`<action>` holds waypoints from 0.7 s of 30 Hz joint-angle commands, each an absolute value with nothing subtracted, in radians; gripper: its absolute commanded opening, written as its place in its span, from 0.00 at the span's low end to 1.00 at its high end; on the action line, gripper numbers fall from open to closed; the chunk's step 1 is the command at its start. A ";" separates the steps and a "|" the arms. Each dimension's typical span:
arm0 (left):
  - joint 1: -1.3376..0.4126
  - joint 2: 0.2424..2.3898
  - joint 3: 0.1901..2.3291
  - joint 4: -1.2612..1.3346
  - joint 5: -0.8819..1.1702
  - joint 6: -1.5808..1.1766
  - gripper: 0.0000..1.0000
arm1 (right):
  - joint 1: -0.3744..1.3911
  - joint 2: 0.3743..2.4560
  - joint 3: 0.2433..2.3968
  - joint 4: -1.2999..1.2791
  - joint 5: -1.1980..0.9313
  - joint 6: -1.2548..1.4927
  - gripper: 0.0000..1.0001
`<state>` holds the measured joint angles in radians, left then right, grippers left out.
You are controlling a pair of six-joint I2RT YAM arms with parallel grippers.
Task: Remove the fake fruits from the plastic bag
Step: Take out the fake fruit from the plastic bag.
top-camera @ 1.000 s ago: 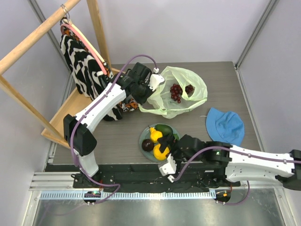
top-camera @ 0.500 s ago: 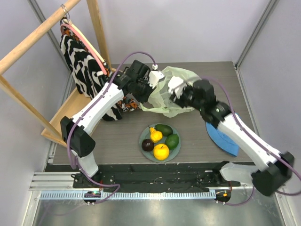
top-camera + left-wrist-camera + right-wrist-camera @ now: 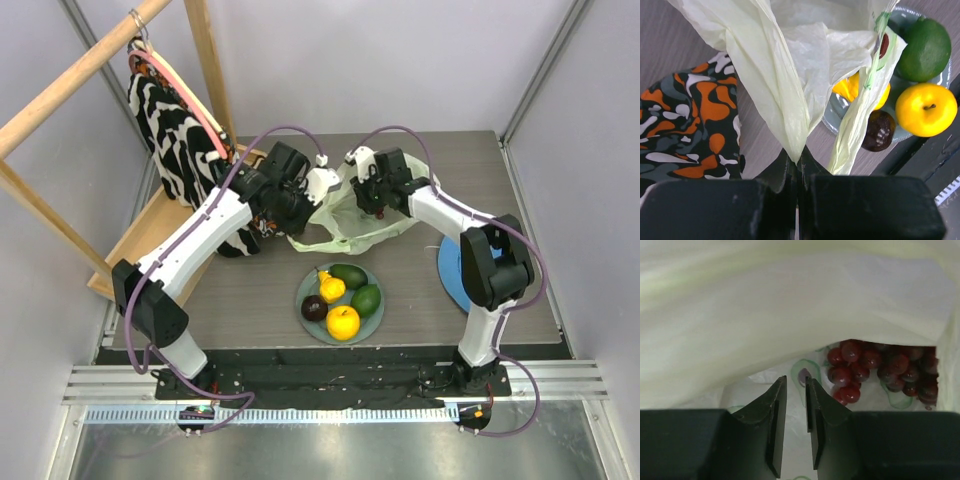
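The pale yellow-green plastic bag [image 3: 372,222] lies at the back middle of the table. My left gripper [image 3: 313,192] is shut on a fold of its left edge [image 3: 796,150] and holds it up. My right gripper [image 3: 376,196] is inside the bag's mouth, its jaws a narrow gap apart and empty [image 3: 796,382]. The dark-red grape bunch [image 3: 875,369] lies on the bag's floor just right of and beyond the fingertips. A yellow-orange fruit [image 3: 343,322], a green round one [image 3: 366,300] and a dark purple one [image 3: 314,308] sit on the plate [image 3: 303,290].
A dark green avocado [image 3: 348,274] and a small yellow pear [image 3: 331,288] also sit on the plate. A blue cloth hat [image 3: 450,272] lies at the right, partly behind the right arm. A wooden rack with zebra-patterned clothes [image 3: 175,130] stands at the left. An orange-patterned cloth [image 3: 685,120] lies below the left gripper.
My right arm swung from beside the plate up to the bag and went into its mouth. My left gripper kept its hold on the bag's edge and shifted slightly left.
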<state>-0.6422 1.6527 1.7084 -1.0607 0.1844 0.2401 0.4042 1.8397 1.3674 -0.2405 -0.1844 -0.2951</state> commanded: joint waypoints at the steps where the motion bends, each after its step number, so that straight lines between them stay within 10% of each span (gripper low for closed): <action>1: -0.647 1.605 1.680 -1.063 0.183 0.276 0.00 | 0.365 1.851 1.440 -0.178 -0.111 -0.222 0.29; 7: -0.653 1.629 1.726 -1.065 0.206 0.264 0.00 | 0.367 1.954 1.492 -0.179 -0.009 -0.258 0.59; 21: -0.660 1.661 1.715 -1.072 0.196 0.282 0.00 | 0.356 2.167 1.620 -0.127 0.198 -0.409 0.58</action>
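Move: Ahead of the right hand inside the bag lies the nearer bunch of red grapes, some 4 cm farther forward, 5 cm to the right and about 6 cm below. The other grape bunch lies about 7 cm ahead and 11 cm right, equally low. The fruit plate is roughly 24 cm back and 4 cm left, some 8 cm lower. From the left hand the nearer grapes lie about 8 cm ahead, 19 cm right and 15 cm below. Reaching deeper into the bag, the right hand goes about 9 cm forward and 5 cm to the right while sinking some 5 cm towards the grapes. Its fingers open from a narrow gap to beyond half, and the wrist swings clockwise and rolls, roughly 20 degrees in all. The left hand stays near its place, still pinching the bag's edge to hold the mouth open. ##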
